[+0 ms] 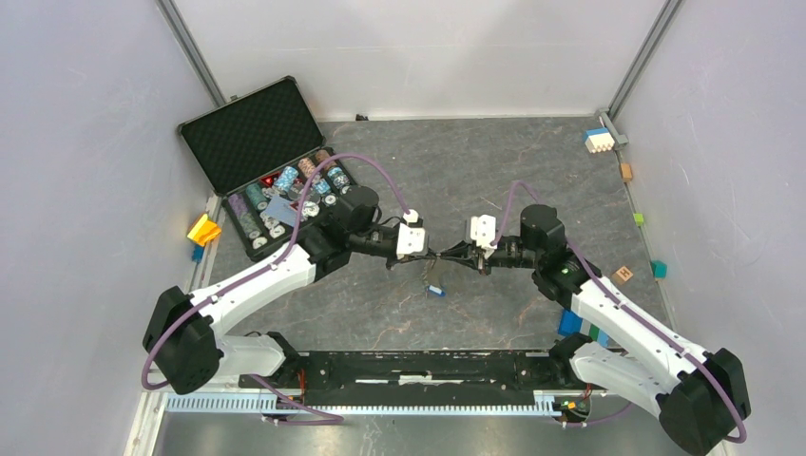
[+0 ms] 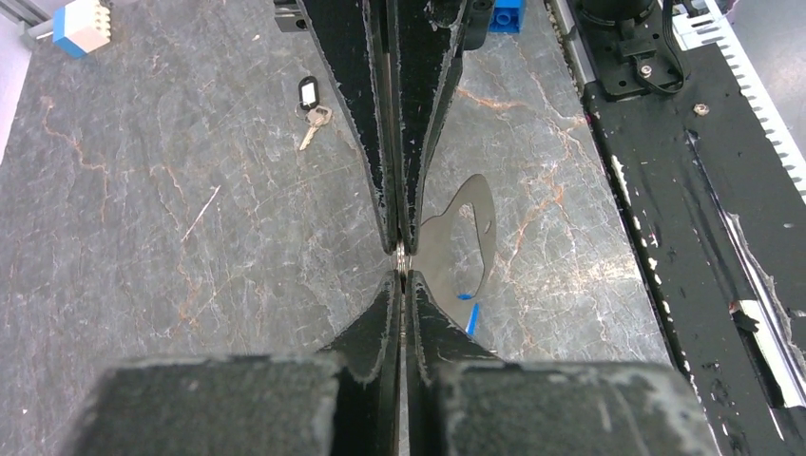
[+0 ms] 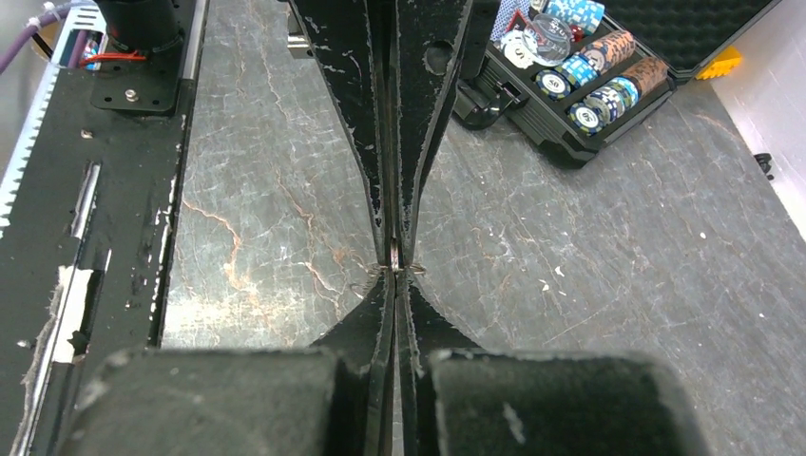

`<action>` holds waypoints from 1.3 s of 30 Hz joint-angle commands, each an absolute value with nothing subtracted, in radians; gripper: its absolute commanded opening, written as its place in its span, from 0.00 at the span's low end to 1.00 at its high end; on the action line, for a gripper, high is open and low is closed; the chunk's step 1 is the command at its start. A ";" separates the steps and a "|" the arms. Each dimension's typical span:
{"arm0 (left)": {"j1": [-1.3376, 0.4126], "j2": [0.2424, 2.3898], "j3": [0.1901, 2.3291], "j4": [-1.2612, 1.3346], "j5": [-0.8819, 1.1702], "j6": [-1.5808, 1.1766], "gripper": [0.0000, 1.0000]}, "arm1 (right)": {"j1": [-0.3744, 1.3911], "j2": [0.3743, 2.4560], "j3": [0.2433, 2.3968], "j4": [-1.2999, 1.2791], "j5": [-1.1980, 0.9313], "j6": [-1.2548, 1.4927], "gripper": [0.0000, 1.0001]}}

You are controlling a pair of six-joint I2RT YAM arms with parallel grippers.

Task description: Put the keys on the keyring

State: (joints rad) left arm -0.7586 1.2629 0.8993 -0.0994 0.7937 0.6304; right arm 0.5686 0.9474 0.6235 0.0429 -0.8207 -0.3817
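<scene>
My left gripper and right gripper meet tip to tip above the middle of the table. Both are shut on a thin metal edge of the keyring, also seen edge-on in the right wrist view. From that spot a flat grey metal piece with an opening in it hangs down. A blue key tag shows at the metal piece's lower end, beside my left fingers; in the top view the blue tag sits just below the grippers. A key with a black tag lies flat on the table further off.
An open black case of poker chips stands at the back left. Toy blocks lie along the edges: blue-and-white, yellow, blue. The black base rail runs along the near edge.
</scene>
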 commanded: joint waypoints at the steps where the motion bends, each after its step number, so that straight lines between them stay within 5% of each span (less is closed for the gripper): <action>1: -0.762 1.249 0.940 -0.144 0.801 0.653 0.02 | 0.563 0.943 0.632 0.033 -0.801 -0.430 0.07; 5: -0.762 1.223 0.919 -0.198 0.792 0.761 0.02 | 0.563 0.921 0.638 -0.055 -0.800 -0.518 0.27; 11: -0.762 1.175 0.850 -0.238 0.869 0.973 0.02 | 0.563 0.926 0.663 -0.211 -0.872 -0.663 0.45; 17: -0.762 1.146 0.780 -0.381 1.022 1.303 0.02 | 0.563 0.938 0.673 -0.263 -0.929 -0.703 0.47; 39: -0.752 1.128 0.727 -0.425 1.010 1.479 0.02 | 0.563 0.980 0.655 -0.268 -0.945 -0.715 0.45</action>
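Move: The keyring is already pinched between both hands' tips, about 1 cm to the right of the left hand and 1 cm to the left of the right hand, level with both. From the left hand, the blue tag hangs some 10 cm below and 4 cm back, straight in line sideways, while the black-tagged key lies on the table about 8 cm ahead, 20 cm to the right and 20 cm down. Right fingers open and free the keyring, sinking 5 cm; left carries it some 7 cm back and down. ##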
